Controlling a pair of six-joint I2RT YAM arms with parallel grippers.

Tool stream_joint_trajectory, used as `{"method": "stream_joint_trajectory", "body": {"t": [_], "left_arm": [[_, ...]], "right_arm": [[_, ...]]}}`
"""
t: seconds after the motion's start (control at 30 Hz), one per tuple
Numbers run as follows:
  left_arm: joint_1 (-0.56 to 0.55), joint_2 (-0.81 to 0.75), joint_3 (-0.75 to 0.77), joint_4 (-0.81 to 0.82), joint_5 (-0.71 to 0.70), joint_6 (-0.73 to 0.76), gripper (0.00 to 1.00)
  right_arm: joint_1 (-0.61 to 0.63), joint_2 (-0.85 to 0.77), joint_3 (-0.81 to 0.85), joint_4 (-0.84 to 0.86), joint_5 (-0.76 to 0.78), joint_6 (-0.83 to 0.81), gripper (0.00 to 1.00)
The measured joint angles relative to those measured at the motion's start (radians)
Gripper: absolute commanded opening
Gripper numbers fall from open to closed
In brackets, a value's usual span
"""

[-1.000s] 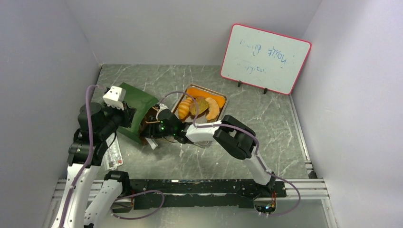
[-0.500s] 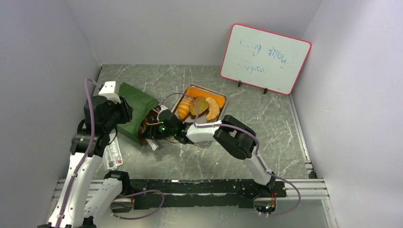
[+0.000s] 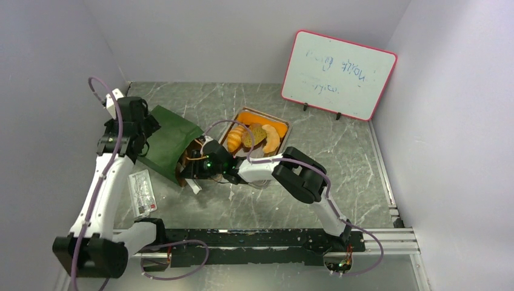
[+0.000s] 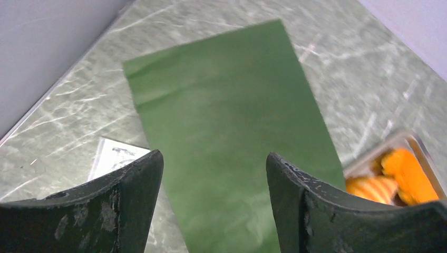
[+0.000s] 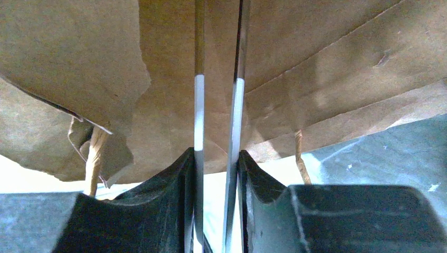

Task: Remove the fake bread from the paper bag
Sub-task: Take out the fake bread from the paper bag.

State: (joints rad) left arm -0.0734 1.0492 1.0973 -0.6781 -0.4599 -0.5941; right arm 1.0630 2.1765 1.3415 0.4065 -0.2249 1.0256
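Observation:
The dark green paper bag point(image 3: 170, 142) lies on its side, mouth toward the right. My right gripper point(image 3: 197, 165) is at that mouth, shut on a pair of thin metal tongs point(image 5: 199, 105). The tong blades reach into the brown inside of the paper bag point(image 5: 316, 68), where no bread shows. My left gripper point(image 3: 134, 128) hovers open over the bag's closed end, and the green paper bag point(image 4: 226, 121) fills the gap between its fingers point(image 4: 213, 158) without touching them. Orange fake bread pieces point(image 3: 254, 136) lie in a metal tray point(image 3: 285, 128).
A white packet point(image 3: 142, 193) lies on the table left of the bag, seen as the packet point(image 4: 113, 158) beside my left finger. A pink-framed whiteboard point(image 3: 338, 74) stands at the back right. Grey walls close in on the left, back and right.
My left gripper has opened and swung back toward the left wall. The bag lies as it did before. The right arm has not moved.

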Motion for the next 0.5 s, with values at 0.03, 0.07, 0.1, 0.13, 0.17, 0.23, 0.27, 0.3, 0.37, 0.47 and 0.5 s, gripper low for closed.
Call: {"method": "stream_joint_trajectory", "body": {"t": [0.03,0.07,0.1,0.13,0.17,0.23,0.27,0.3,0.37,0.47,0.5], "left_arm": [[0.032,0.025,0.003,0.009,0.008,-0.007,0.66],[0.073,0.047,0.003,0.019,0.022,-0.013,0.67],[0.129,0.069,0.003,0.028,0.046,-0.017,0.66],[0.192,0.088,0.002,0.037,0.077,-0.021,0.67],[0.245,0.103,0.001,0.046,0.101,-0.024,0.67],[0.367,0.132,-0.004,0.072,0.166,-0.032,0.68],[0.417,0.148,-0.007,0.084,0.192,-0.036,0.68],[0.447,0.162,-0.007,0.09,0.209,-0.041,0.68],[0.477,0.189,-0.008,0.104,0.251,-0.051,0.68],[0.504,0.222,-0.019,0.136,0.326,-0.07,0.68],[0.513,0.228,-0.027,0.143,0.344,-0.076,0.68]], "right_arm": [[0.0,0.0,-0.002,0.0,-0.002,0.0,0.3],[0.0,0.0,-0.003,0.0,-0.003,0.0,0.3],[0.0,0.0,-0.004,0.0,-0.005,0.0,0.3],[0.0,0.0,-0.005,-0.001,-0.007,0.0,0.3],[0.0,0.0,-0.006,0.0,-0.008,-0.001,0.3],[0.0,0.0,-0.008,-0.001,-0.012,-0.002,0.31],[0.0,0.0,-0.008,-0.001,-0.013,-0.004,0.31],[0.0,0.0,-0.008,-0.001,-0.015,-0.005,0.31],[0.0,0.0,-0.008,-0.001,-0.018,-0.008,0.31],[0.0,0.0,-0.008,-0.003,-0.019,-0.013,0.31],[0.0,0.0,-0.008,-0.005,-0.019,-0.015,0.31]]}}
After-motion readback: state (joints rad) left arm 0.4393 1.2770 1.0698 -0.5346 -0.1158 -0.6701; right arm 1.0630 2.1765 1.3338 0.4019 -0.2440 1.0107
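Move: Back from the green bag's closed end, the left hand hangs open, empty and high: that end lies about 10 cm ahead, 7 cm left and 17 cm lower. The white packet is some 12 cm back and 9 cm left, flat on the table; the croissant on the tray sits 9 cm ahead, 27 cm right. From the right hand, the closed end is roughly 16 cm ahead and 19 cm left, at its height. Swinging left by about 11 cm and sinking some 6 cm, the left hand goes from over the lying bag to the outer side of its closed end; the sideways travel ends first and the sinking goes on. Its wrist turns counter-clockwise and drops its left side, some 15 degrees each, fingers staying wide open. The right hand stays in place, keeping the tongs in the bag's mouth. ##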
